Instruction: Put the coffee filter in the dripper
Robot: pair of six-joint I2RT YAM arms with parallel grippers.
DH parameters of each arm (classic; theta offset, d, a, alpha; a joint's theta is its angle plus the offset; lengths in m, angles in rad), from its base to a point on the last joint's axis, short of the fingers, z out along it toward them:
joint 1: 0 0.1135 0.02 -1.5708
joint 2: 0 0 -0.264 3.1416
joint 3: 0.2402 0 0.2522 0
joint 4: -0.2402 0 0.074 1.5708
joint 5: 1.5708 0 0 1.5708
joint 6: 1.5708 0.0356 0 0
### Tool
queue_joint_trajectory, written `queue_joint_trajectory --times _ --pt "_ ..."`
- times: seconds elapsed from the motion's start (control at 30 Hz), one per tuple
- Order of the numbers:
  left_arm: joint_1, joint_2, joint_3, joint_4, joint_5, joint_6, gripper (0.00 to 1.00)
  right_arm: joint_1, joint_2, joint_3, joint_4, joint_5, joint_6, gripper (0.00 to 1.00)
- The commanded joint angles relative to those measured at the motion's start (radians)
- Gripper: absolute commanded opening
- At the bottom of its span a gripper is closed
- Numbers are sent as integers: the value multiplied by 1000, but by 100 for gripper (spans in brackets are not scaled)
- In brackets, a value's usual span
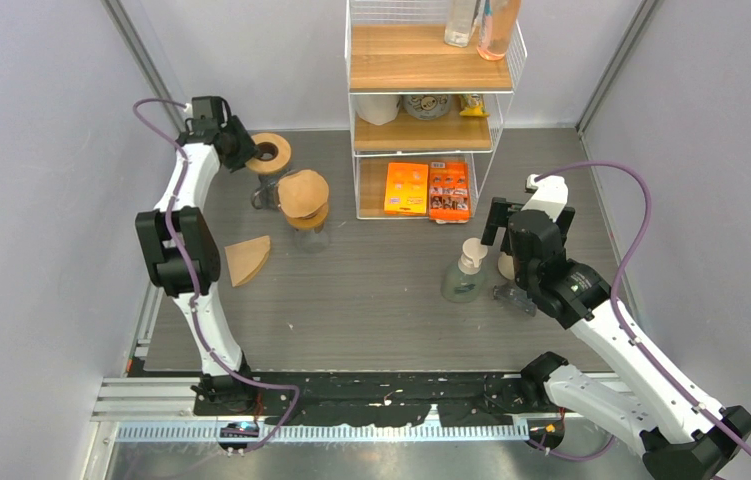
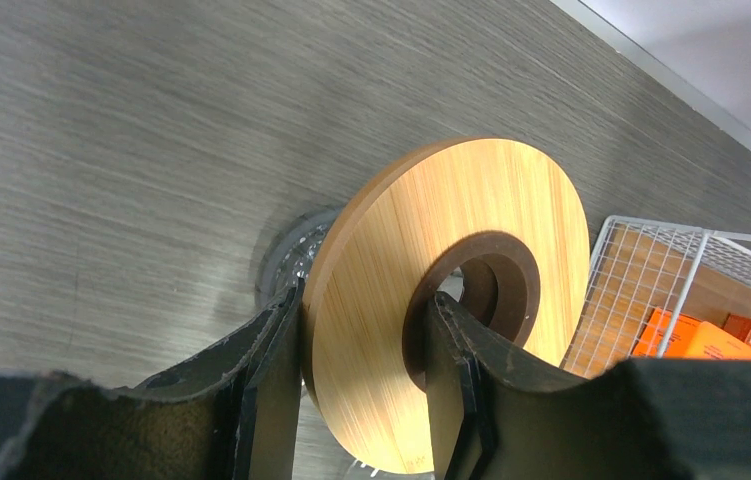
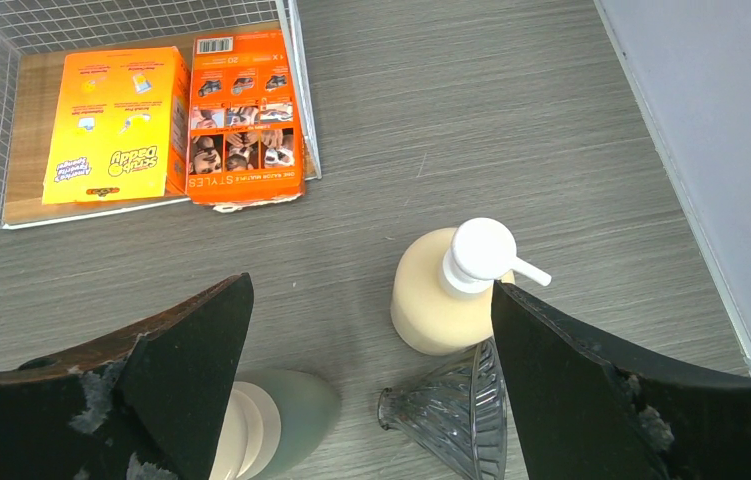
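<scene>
A flat brown coffee filter lies on the table right of the left arm. Another brown filter sits upright in a wood-collared glass holder. Behind it stands a dripper with a round wooden ring on a glass body. My left gripper is shut on that ring, one finger outside the rim and one in the centre hole. A ribbed glass cone lies on its side. My right gripper hangs open over it, holding nothing.
A cream pump bottle and a green pump bottle flank the glass cone. A white wire shelf stands at the back with orange boxes on its bottom level. Grey walls close in both sides.
</scene>
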Motion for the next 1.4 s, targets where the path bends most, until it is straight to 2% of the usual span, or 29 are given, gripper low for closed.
queue_joint_trajectory --times 0.0,0.23,0.53,0.73,0.93,1.07,1.13,1.37 --pt "-4 32 96 -78 25 80 28 -2 -11 34 0 16 4 96" --pt "-4 53 98 -78 68 87 29 -1 -21 29 0 13 7 96" --pt "-5 81 98 -96 106 92 38 -2 -31 23 -1 12 4 96" --pt "-5 76 103 -111 88 97 51 -1 -44 19 -4 8 6 96" --pt "-4 63 102 -122 87 102 70 -2 -51 16 -4 7 4 95" --pt "-6 36 93 -122 93 106 85 -1 -56 14 -5 7 1 96" --pt "-4 5 77 -117 102 102 98 -2 -58 14 -3 8 1 95" --pt "-4 -187 -88 -8 94 75 100 -2 -56 8 15 14 0 95"
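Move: Below the left hand, which already holds the wooden ring by its rim, stands the dark glass mug it is bound for: roughly 2 cm back, 4 cm to the right and 9 cm down to its middle. The coffee filter in the dripper is some 7 cm back, 10 cm right and 3 cm lower; the loose filter lies about 13 cm back, 5 cm left and 16 cm below. From the right hand the mug is around 24 cm ahead, 55 cm left and 18 cm down. Lowering the wooden ring some 4 cm onto the dark glass mug, the left hand also eases slightly back and to the right, tipping its fingers a little further down and turning slightly clockwise. It stays there while the fingers spread wide and let go of the ring, then begins to rise and draw back by a centimetre or two. ##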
